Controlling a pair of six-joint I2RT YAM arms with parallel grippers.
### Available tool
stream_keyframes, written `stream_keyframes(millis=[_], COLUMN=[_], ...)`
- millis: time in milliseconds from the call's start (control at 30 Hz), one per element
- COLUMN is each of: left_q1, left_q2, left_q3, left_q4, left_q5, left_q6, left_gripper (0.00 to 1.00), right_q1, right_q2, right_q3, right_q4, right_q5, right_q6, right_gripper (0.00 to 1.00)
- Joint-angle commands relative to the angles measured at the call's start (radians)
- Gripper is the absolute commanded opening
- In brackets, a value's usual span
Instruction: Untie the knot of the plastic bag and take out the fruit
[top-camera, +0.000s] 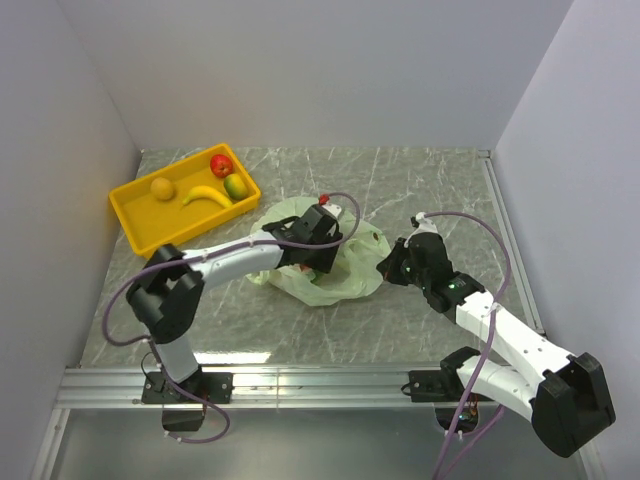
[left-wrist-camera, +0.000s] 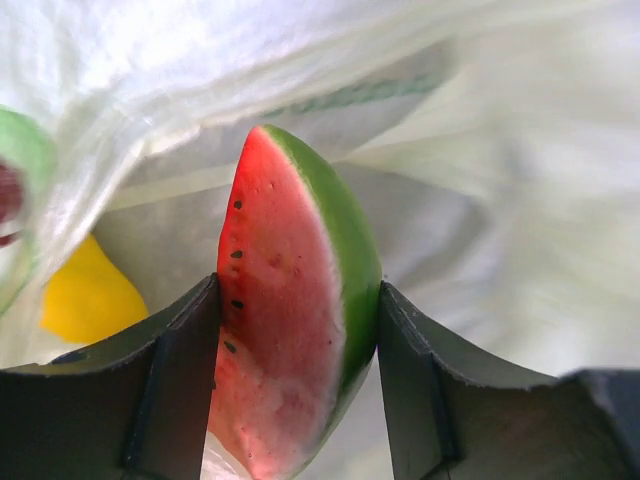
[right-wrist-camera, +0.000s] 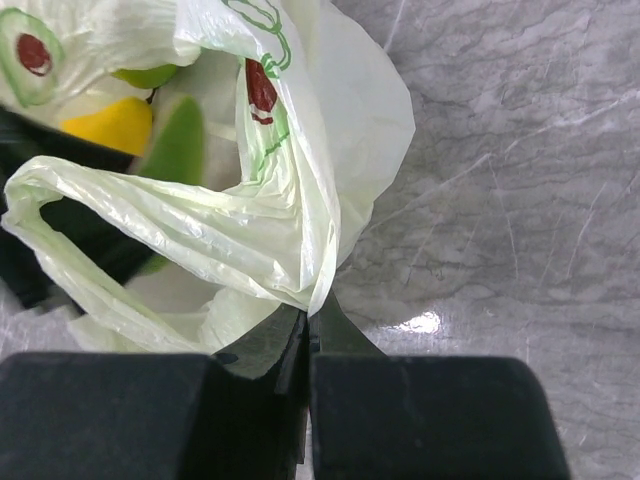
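The pale green plastic bag (top-camera: 352, 265) lies crumpled mid-table with its mouth gaping. The knot is out of view. My left gripper (top-camera: 318, 260) reaches into the bag. In the left wrist view it (left-wrist-camera: 298, 290) is shut on a red watermelon slice (left-wrist-camera: 290, 320), one finger on the flesh and one on the green rind. A yellow fruit (left-wrist-camera: 85, 295) lies beside it in the bag. My right gripper (top-camera: 386, 268) pinches the bag's right edge. The right wrist view shows it (right-wrist-camera: 310, 310) shut on a fold of the plastic bag (right-wrist-camera: 250, 230), with yellow fruit (right-wrist-camera: 110, 125) visible inside.
A yellow tray (top-camera: 130, 225) stands at the back left holding a red apple (top-camera: 221, 165), a mango (top-camera: 236, 186), a banana (top-camera: 205, 195) and a round yellow-orange fruit (top-camera: 162, 188). White walls close in the grey marbled table on three sides.
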Motion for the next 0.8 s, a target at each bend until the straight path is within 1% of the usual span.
stream_keyframes(millis=[0, 167, 233, 267, 333, 367, 400, 467, 500, 567, 600, 633, 667, 700, 767], left_q1=[0.0, 0.009, 0.036, 0.05, 0.11, 0.136, 0.192, 0.246, 0.297, 0.34, 0.384, 0.406, 0.429, 0.463, 0.483], left_q2=[-0.123, -0.23, -0.269, -0.313, -0.359, -0.402, -0.421, -0.465, -0.474, -0.488, -0.49, -0.491, -0.493, -0.491, -0.479], left_q3=[0.014, -0.002, -0.023, -0.032, -0.06, -0.069, -0.071, -0.063, -0.06, -0.037, -0.032, -0.028, -0.031, -0.034, -0.032], left_q4=[0.031, 0.034, 0.047, 0.055, 0.084, 0.092, 0.104, 0.146, 0.161, 0.207, 0.227, 0.253, 0.32, 0.365, 0.431], left_q5=[0.074, 0.145, 0.207, 0.227, 0.27, 0.325, 0.367, 0.459, 0.479, 0.517, 0.549, 0.569, 0.592, 0.641, 0.666], left_q6=[0.015, 0.046, 0.047, 0.047, 0.035, 0.027, 0.02, -0.014, -0.026, -0.069, -0.089, -0.139, -0.17, -0.236, -0.287], left_gripper=[0.01, 0.01, 0.01, 0.01, 0.01, 0.01, 0.01, 0.01, 0.01, 0.01, 0.01, 0.01, 0.01, 0.01, 0.01], right_q1=[0.006, 0.006, 0.006, 0.006, 0.006, 0.006, 0.006, 0.005, 0.006, 0.006, 0.006, 0.006, 0.006, 0.006, 0.006], right_q2=[-0.017, -0.021, -0.025, -0.025, -0.029, -0.029, -0.032, -0.029, -0.029, -0.028, -0.023, -0.025, -0.023, -0.02, -0.012], right_q3=[0.009, -0.001, -0.007, -0.008, -0.016, -0.018, -0.019, -0.021, -0.021, -0.021, -0.019, -0.018, -0.018, -0.016, -0.011], right_q4=[0.012, 0.017, 0.018, 0.018, 0.02, 0.022, 0.02, 0.02, 0.023, 0.023, 0.026, 0.028, 0.029, 0.031, 0.031], right_q5=[0.015, 0.013, 0.015, 0.015, 0.013, 0.013, 0.015, 0.015, 0.015, 0.015, 0.013, 0.013, 0.015, 0.015, 0.015], right_q6=[0.005, 0.011, 0.014, 0.015, 0.017, 0.018, 0.018, 0.018, 0.018, 0.018, 0.018, 0.017, 0.017, 0.012, 0.009], right_gripper=[0.0, 0.0, 0.0, 0.0, 0.0, 0.0, 0.0, 0.0, 0.0, 0.0, 0.0, 0.0, 0.0, 0.0, 0.0])
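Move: The left hand already grips the watermelon slice inside the opened bag. The yellow tray's middle lies some 31 cm to its left, 13 cm ahead and 6 cm lower; the mango in it is about 20 cm left and 16 cm ahead, the banana 26 cm left and 14 cm ahead. The yellow pear sits roughly 6 cm to the left, level with it. From the right hand, the tray is about 46 cm left, 17 cm ahead. Left hand hoists the gripped watermelon some 22 cm, then also swings left towards the tray, fingers tilting rightward. ##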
